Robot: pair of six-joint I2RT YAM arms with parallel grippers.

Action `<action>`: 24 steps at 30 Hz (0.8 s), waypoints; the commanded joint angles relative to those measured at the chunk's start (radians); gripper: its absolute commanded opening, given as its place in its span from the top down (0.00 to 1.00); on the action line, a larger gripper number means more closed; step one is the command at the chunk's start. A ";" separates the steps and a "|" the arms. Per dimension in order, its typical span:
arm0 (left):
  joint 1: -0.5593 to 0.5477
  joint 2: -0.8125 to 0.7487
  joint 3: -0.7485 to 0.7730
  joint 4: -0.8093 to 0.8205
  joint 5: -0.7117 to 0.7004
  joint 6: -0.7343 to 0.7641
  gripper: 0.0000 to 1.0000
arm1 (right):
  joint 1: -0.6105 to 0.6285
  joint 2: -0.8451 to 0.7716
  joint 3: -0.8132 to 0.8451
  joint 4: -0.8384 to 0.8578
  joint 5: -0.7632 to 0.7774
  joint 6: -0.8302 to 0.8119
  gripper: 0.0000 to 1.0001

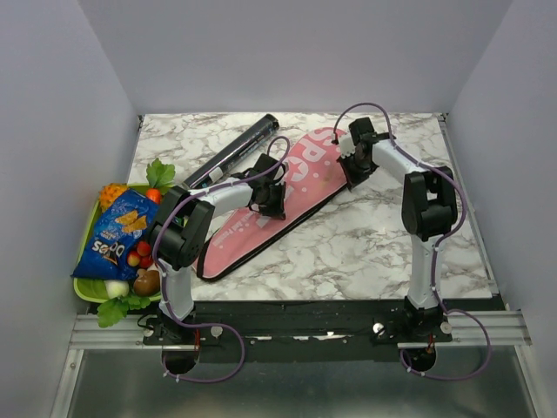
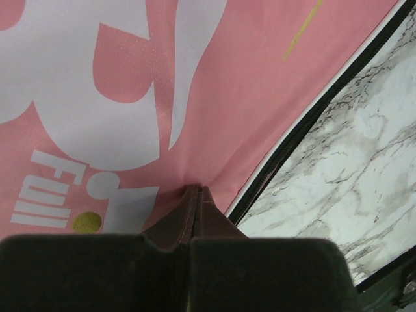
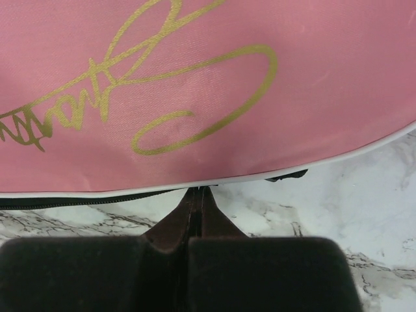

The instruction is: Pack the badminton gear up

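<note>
The badminton gear in view is a pink racket-shaped bag (image 1: 233, 242) lying slantwise across the marble table, and a long black tube (image 1: 235, 152) beside its upper left. My left gripper (image 1: 271, 205) rests on the bag's middle. In the left wrist view it (image 2: 198, 190) is shut, pinching a wrinkle of the pink cloth (image 2: 227, 78) close to the black zip (image 2: 292, 140). My right gripper (image 1: 352, 178) is at the bag's wide far end. Its tips (image 3: 201, 190) are shut against the white-piped rim of the bag (image 3: 260, 130), above the zip (image 3: 65, 201).
A green tray (image 1: 83, 287) of toy fruit with a blue snack packet (image 1: 117, 235) on it sits at the table's left edge. Bare marble (image 1: 365, 244) lies right of the bag. Grey walls close in on three sides.
</note>
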 commanded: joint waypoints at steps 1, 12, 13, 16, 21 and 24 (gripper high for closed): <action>-0.012 0.051 -0.017 -0.068 -0.015 0.020 1.00 | 0.105 -0.047 -0.063 -0.041 -0.079 0.038 0.99; -0.012 0.066 -0.004 -0.058 -0.014 0.017 1.00 | 0.252 -0.090 -0.160 -0.038 -0.182 0.109 0.99; -0.012 0.068 -0.004 -0.059 -0.014 0.017 1.00 | 0.266 -0.091 -0.170 -0.032 -0.194 0.115 0.99; -0.012 0.066 -0.009 -0.054 -0.012 0.019 1.00 | 0.277 -0.117 -0.219 0.001 -0.255 0.143 0.99; -0.012 0.060 -0.018 -0.048 -0.017 0.017 1.00 | 0.286 -0.177 -0.318 0.073 -0.283 0.196 0.99; -0.012 0.058 -0.020 -0.048 -0.017 0.019 1.00 | 0.281 -0.206 -0.332 0.104 -0.156 0.242 0.98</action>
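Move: My shut right fingertips are at the zipped edge of the pink racket bag near its far end; the bag's middle lies about 26 cm to their left and 6 cm back, roughly 1 cm lower. The black tube's middle is some 41 cm left and 13 cm ahead, the produce basket about 76 cm left and 19 cm back. From my left hand, shut and resting on the bag, the bag's middle is about 4 cm ahead and 3 cm left. With shut fingers I push my right hand slowly back and left against the bag's zipped edge, then sweep faster the same way, about 19 cm in all, along that edge towards my left hand, sinking about 1 cm and tilting some 20 degrees. I finish just off the zipper over bare marble, while my left fingertips stay on the bag almost in place. ##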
